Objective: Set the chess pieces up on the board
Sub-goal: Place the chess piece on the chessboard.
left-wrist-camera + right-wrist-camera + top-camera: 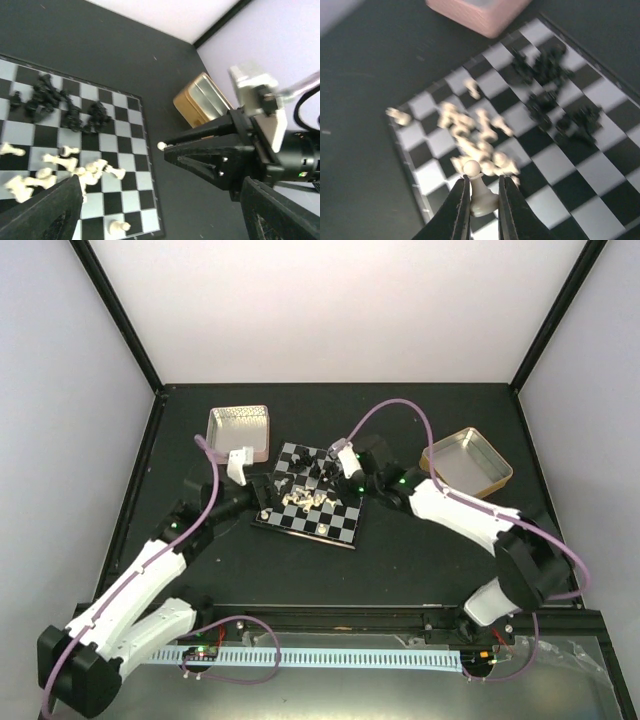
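Observation:
The board (338, 525) lies mid-table with a heap of cream-white chess pieces (305, 499) lying on it and a cluster of black pieces (312, 466) behind them. My right gripper (482, 186) is shut on a white pawn (473, 169), held tipped over by the middle of the board's right edge. In the left wrist view that pawn's head (161, 145) pokes out of the right gripper (170, 146), just beyond the board's edge (150, 175). My left gripper (162, 200) hangs open over the board's side with nothing between its fingers (50, 215). One white piece (119, 227) lies alone near the corner.
A pink square tin (238, 430) stands behind the board on the left, and its wall (480, 12) shows in the right wrist view. A gold tin (467, 460) sits to the right of the board. Both arms reach in over the board's two sides.

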### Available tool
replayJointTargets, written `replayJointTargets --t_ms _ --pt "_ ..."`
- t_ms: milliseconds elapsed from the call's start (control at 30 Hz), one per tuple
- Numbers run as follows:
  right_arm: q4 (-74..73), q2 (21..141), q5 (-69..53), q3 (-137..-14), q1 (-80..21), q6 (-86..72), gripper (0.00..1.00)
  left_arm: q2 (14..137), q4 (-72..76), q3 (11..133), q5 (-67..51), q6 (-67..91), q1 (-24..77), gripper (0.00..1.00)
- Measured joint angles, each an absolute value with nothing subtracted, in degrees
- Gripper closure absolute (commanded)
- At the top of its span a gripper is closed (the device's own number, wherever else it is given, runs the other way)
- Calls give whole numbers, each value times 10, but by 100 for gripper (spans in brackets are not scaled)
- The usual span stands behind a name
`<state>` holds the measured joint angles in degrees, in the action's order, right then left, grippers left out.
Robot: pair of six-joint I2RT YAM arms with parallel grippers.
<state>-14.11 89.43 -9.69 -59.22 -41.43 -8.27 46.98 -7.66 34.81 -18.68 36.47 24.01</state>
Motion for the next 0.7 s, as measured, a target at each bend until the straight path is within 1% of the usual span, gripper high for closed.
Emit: replayJointTargets --t_ms 167,267,333,400,700 --pt "-83 809 -200 -562 -415 -77 98 554 -117 444 -272 351 240 28" --pt "-69 782 -239 -560 -415 -75 98 602 -126 494 -336 358 239 36" --pt "-60 766 -264 -560 -415 -74 98 623 -124 502 -373 372 239 39" --pt "-53 755 -286 -560 -415 -73 98 636 -124 502 -406 388 239 46" --pt "-38 749 -328 -560 -415 -78 98 643 -98 500 -472 433 239 70"
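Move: The white chess piece, already off the board in the right fingers, is roughly 10 cm to the left hand's right, 5 cm ahead and 9 cm below. From the right hand, the open left gripper it is being taken to lies about 10 cm left, 5 cm back and 9 cm higher. The white pile is some 6 cm left of the right hand and 1 cm ahead, the black pieces 3 cm left and 8 cm ahead, both about 11 cm below. Up, back and slightly left, the right hand lifts the gripped piece about 13 cm clear of the board and eases to a stop, its wrist swinging some 30 degrees so the fingers level out towards the left gripper. The left hand reaches about 7 cm right and a little up to meet it, turning clockwise and tipping down, while its fingers close to under half open around the piece's free end. ##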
